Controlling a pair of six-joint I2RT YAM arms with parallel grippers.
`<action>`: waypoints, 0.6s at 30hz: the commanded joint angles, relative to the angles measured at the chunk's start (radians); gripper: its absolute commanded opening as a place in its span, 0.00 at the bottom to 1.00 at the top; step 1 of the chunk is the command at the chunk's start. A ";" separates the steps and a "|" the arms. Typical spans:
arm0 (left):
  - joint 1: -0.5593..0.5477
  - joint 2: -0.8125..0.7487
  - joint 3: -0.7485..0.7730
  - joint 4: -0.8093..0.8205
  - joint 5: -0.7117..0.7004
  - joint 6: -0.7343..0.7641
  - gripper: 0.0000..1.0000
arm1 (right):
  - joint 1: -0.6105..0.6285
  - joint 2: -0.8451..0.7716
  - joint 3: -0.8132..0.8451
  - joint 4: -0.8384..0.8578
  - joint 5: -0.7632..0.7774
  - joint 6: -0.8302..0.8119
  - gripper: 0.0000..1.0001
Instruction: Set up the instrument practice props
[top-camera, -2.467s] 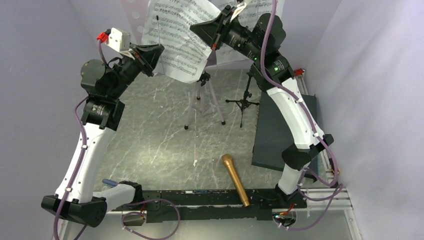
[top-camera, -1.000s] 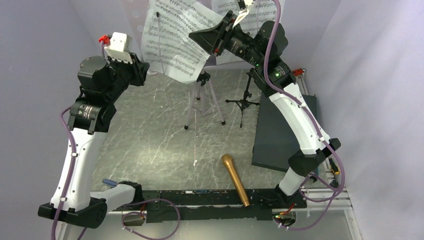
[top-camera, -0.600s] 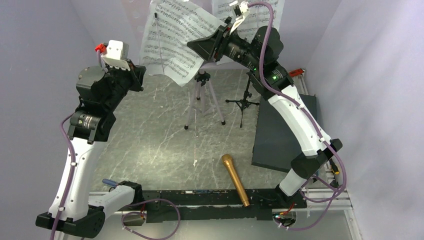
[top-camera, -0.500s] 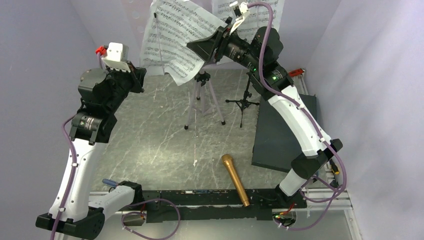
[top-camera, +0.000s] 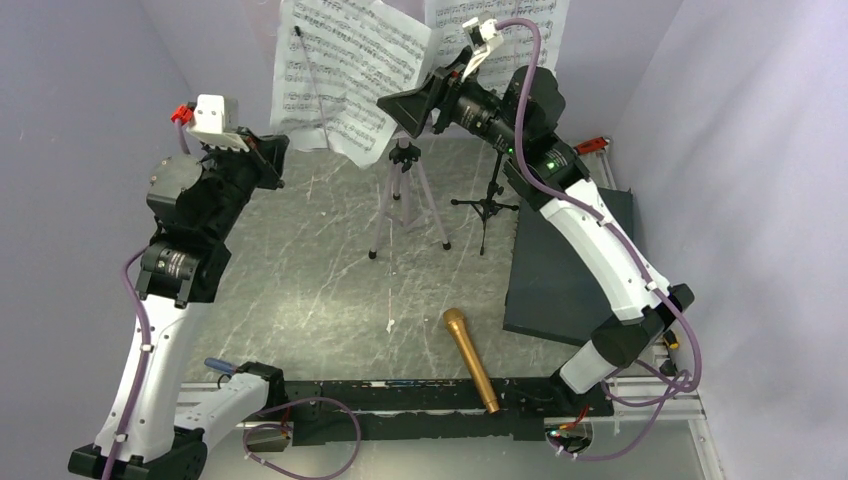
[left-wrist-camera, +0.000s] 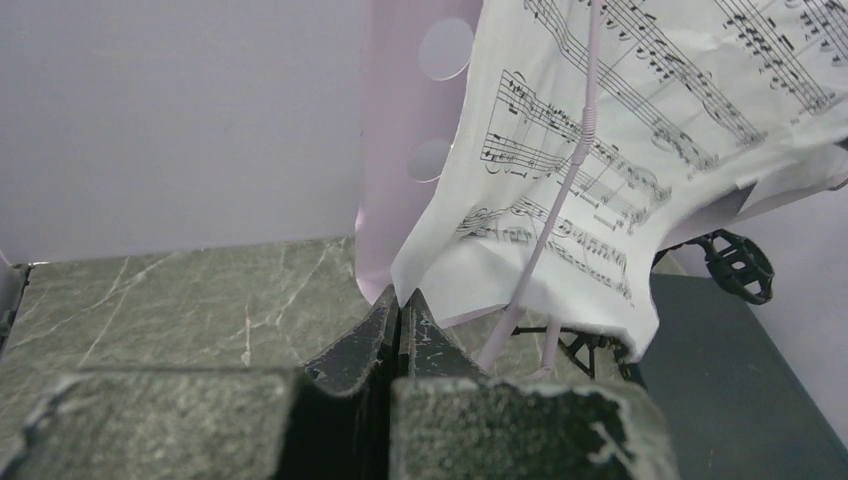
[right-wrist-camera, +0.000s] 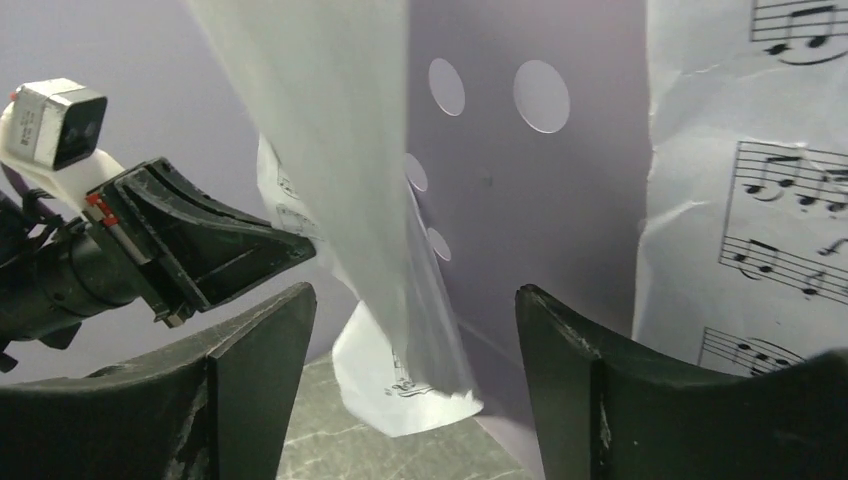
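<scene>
The pale lilac music stand (top-camera: 405, 200) stands at the back centre on its tripod. One music sheet (top-camera: 345, 70) leans on the left of its perforated desk (right-wrist-camera: 520, 180), under a thin wire arm (left-wrist-camera: 570, 180). The other sheet (top-camera: 500, 15) is on the right. My left gripper (top-camera: 280, 152) is shut, its tips (left-wrist-camera: 400, 300) just below that left sheet's (left-wrist-camera: 560, 180) lower corner; I cannot tell if they touch. My right gripper (top-camera: 400, 105) is open, and the left sheet's edge (right-wrist-camera: 350, 200) hangs beyond its fingers. The gold microphone (top-camera: 470, 358) lies near the front. The black mic stand (top-camera: 487, 205) stands right of the tripod.
A dark grey slab (top-camera: 560, 270) lies on the right under the right arm. The enclosure walls (top-camera: 90, 80) close in on the left, the right and the back. A blue-handled tool (top-camera: 218, 366) lies by the left arm's base.
The right gripper opened and let go of the left sheet, which still hangs tilted. The left gripper shut and drew back to the left.
</scene>
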 joint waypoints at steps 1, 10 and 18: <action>0.005 -0.020 0.007 0.077 0.004 -0.031 0.03 | 0.001 -0.054 -0.007 0.038 0.048 -0.026 0.73; 0.005 -0.037 -0.017 0.109 0.010 -0.059 0.03 | 0.001 -0.004 0.083 0.060 0.023 -0.016 0.57; 0.005 -0.062 -0.074 0.166 -0.020 -0.146 0.03 | 0.001 0.072 0.197 0.033 0.002 -0.005 0.49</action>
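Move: The loose sheet's right edge hangs practically at the right hand, about 3 cm ahead and 1 cm left, between its open fingers. From this hand the mounted sheet is roughly 12 cm ahead and 13 cm right. The left hand still pinches the loose sheet's lower left side; the stand's left edge stands some 7 cm ahead of it and 1 cm right, and the clip rod about 5 cm ahead and 4 cm right. Still pinching the sheet's lower left side, the left hand holds nearly in place, easing up about 1 cm and rolling some 5 degrees, left side down. The right hand drifts slightly right and back again while rising about 3.5 cm alongside the sheet's right edge, its fingers closing from wide to about half open around that edge without gripping it yet. ##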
